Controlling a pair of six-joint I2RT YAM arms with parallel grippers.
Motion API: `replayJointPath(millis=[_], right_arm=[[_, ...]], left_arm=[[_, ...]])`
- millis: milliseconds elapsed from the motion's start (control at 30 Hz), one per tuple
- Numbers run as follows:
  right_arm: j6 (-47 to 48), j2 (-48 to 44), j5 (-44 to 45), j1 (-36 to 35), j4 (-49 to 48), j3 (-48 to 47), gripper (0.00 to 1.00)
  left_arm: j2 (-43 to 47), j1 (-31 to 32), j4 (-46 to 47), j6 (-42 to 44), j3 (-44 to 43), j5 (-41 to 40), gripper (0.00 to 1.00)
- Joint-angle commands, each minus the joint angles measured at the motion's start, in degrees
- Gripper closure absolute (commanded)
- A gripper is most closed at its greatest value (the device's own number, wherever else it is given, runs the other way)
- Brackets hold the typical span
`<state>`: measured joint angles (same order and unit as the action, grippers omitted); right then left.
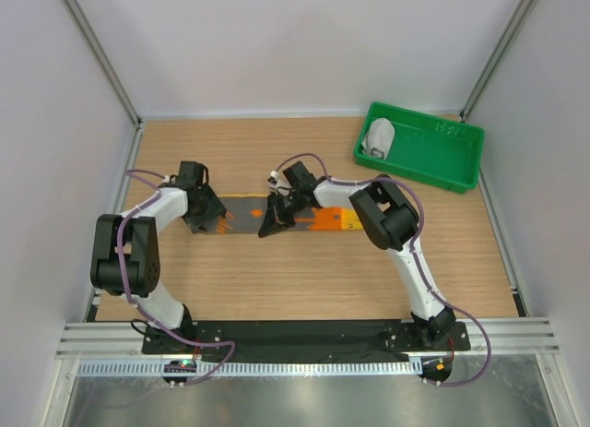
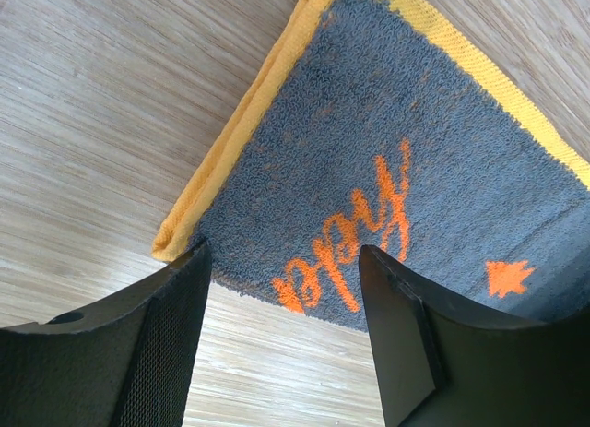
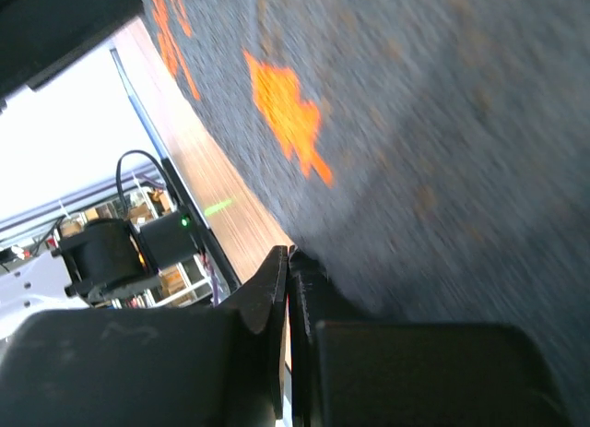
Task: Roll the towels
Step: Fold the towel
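Note:
The orange and yellow patterned towel (image 1: 244, 210) lies flat on the table, grey backing up, with an orange part at its right end. In the left wrist view its yellow-hemmed corner (image 2: 396, 123) lies just beyond my left gripper (image 2: 286, 344), which is open over the grey cloth at the towel's left end (image 1: 205, 217). My right gripper (image 1: 275, 222) is down at the towel's middle. Its jaws (image 3: 293, 261) are shut, pinching the near edge of the grey cloth (image 3: 442, 123). The plain light grey towel (image 1: 379, 136) sits rolled in the green tray.
The green tray (image 1: 433, 160) stands at the back right of the wooden table. White walls and metal posts enclose the sides. A black rail runs along the near edge by the arm bases.

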<state>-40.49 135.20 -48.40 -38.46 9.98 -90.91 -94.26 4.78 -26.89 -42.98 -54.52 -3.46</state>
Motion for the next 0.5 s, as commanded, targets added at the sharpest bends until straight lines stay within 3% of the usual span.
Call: replayJointPath(millis=[0,467], right_arm=[[5.33,-3.44,1.73,1.02,4.52,2.67,0.95],[13.32,-8.19,-8.64,9.62,5.4,12.77,0.94]], left_arm=[[-2.07,-0.12,1.23,1.32,0.12,-2.78,0.34],[-2.6,-0.12,1.14,2.02,-0.67,-3.39,0.36]])
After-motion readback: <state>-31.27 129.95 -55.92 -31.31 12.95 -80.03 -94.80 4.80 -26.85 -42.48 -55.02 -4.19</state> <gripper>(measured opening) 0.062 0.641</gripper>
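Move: Under the shut tips of the right hand lies the towel's near edge. The towel's yellow right end, towards which the hand works, is about 25 cm to its right and 4 cm ahead; the orange diamond sits some 5 cm ahead and 2 cm left, the orange lettering roughly 11 cm left and 2 cm ahead. From the left hand, open over the towel's near left corner, the yellow end lies about 40 cm right and 2 cm ahead. Sweeping about 7 cm to the right at table height, the right hand draws its shut fingertips along the towel's near edge towards the yellow end, easing about a centimetre back on the way, its fingers still slanting left and down. The left hand stays put, parted fingers keeping the lettered corner down. ##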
